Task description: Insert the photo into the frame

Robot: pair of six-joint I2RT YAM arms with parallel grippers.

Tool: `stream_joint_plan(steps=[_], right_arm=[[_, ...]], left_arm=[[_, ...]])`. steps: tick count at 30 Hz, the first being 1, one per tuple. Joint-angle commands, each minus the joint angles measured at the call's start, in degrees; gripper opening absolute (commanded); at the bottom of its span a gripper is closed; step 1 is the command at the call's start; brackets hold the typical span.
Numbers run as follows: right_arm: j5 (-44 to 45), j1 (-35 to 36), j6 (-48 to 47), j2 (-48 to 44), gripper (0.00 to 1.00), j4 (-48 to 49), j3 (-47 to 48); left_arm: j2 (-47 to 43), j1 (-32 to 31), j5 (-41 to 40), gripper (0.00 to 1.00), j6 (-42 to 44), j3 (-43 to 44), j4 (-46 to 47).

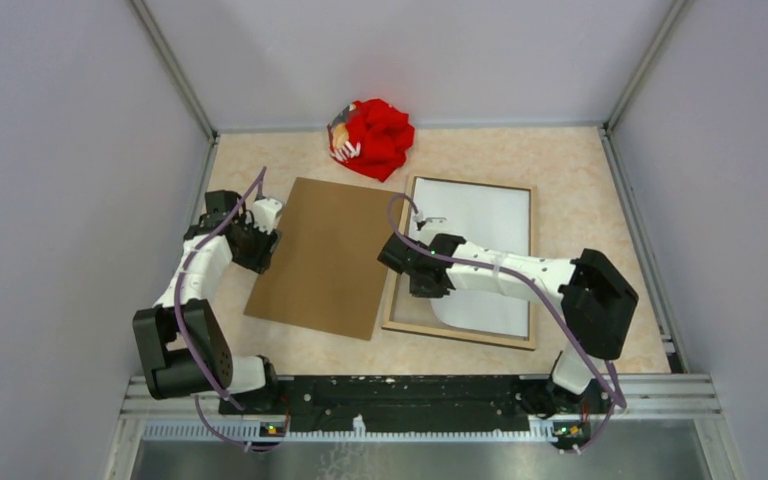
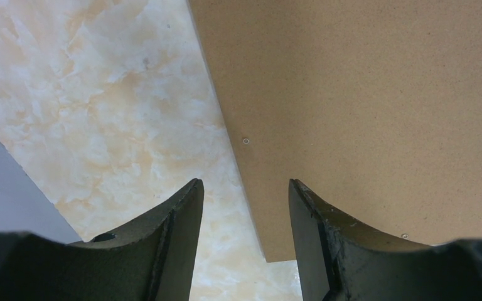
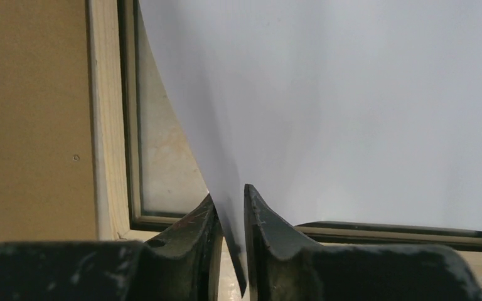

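The frame (image 1: 534, 262) lies back-up at the right, its light wood rail (image 3: 108, 125) showing. Inside it lies a white sheet, the photo (image 1: 490, 230) with its blank side up. The near-left corner of the photo (image 3: 351, 113) curls upward and sits pinched between the fingers of my right gripper (image 3: 228, 191), which hovers over the frame's left side (image 1: 396, 252). My left gripper (image 1: 268, 245) is open at the left edge of a brown board (image 1: 325, 255). Its fingers straddle that board edge (image 2: 245, 182) near a corner without gripping it.
The brown board (image 2: 364, 94) lies flat on the left half of the table, its right edge (image 3: 31, 113) against the frame's left rail. A red cloth bundle (image 1: 375, 138) sits at the back. Grey walls close in the marble-patterned tabletop (image 2: 113, 100) on three sides.
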Motion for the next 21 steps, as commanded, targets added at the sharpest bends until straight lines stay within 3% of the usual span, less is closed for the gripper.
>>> stream_joint_plan(steps=[1, 4, 11, 21], right_arm=[[0.58, -0.84, -1.85, 0.12, 0.26, 0.92, 0.60], [-0.07, -0.79, -2.35, -0.43, 0.46, 2.04, -0.42], [-2.69, -0.80, -4.43, -1.25, 0.72, 5.16, -0.99], [-8.06, -0.80, -7.77, -9.22, 0.93, 13.51, -6.22]], left_arm=[[-0.92, 0.04, 0.46, 0.60, 1.10, -0.52, 1.76], [-0.92, 0.10, 0.84, 0.60, 1.05, -0.29, 1.39], [-0.73, 0.10, 1.53, 0.61, 1.55, 0.31, 0.54], [-0.36, 0.11, 1.67, 0.61, 1.45, 0.74, 0.38]])
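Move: The right gripper still has the photo's lifted near-left corner between its fingers; the place for it, the near-left inner corner of the frame, lies about 6 cm left, 5 cm back and 5 cm below. The photo's middle is some 8 cm ahead and 11 cm right, and the brown board's middle about 8 cm ahead and 19 cm left, both also lower. From the idle left hand, that frame corner is roughly 25 cm right, 11 cm back and 6 cm below. Open the right gripper from nearly shut to almost fully wide, letting go of the curled corner of the photo over the frame. Hold the hand nearly still at first, then ease it about 1.5 cm left, sinking and drawing back slightly towards the frame's near-left corner, with the wrist turning some 5 to 10 degrees counter-clockwise and its left side rising. ##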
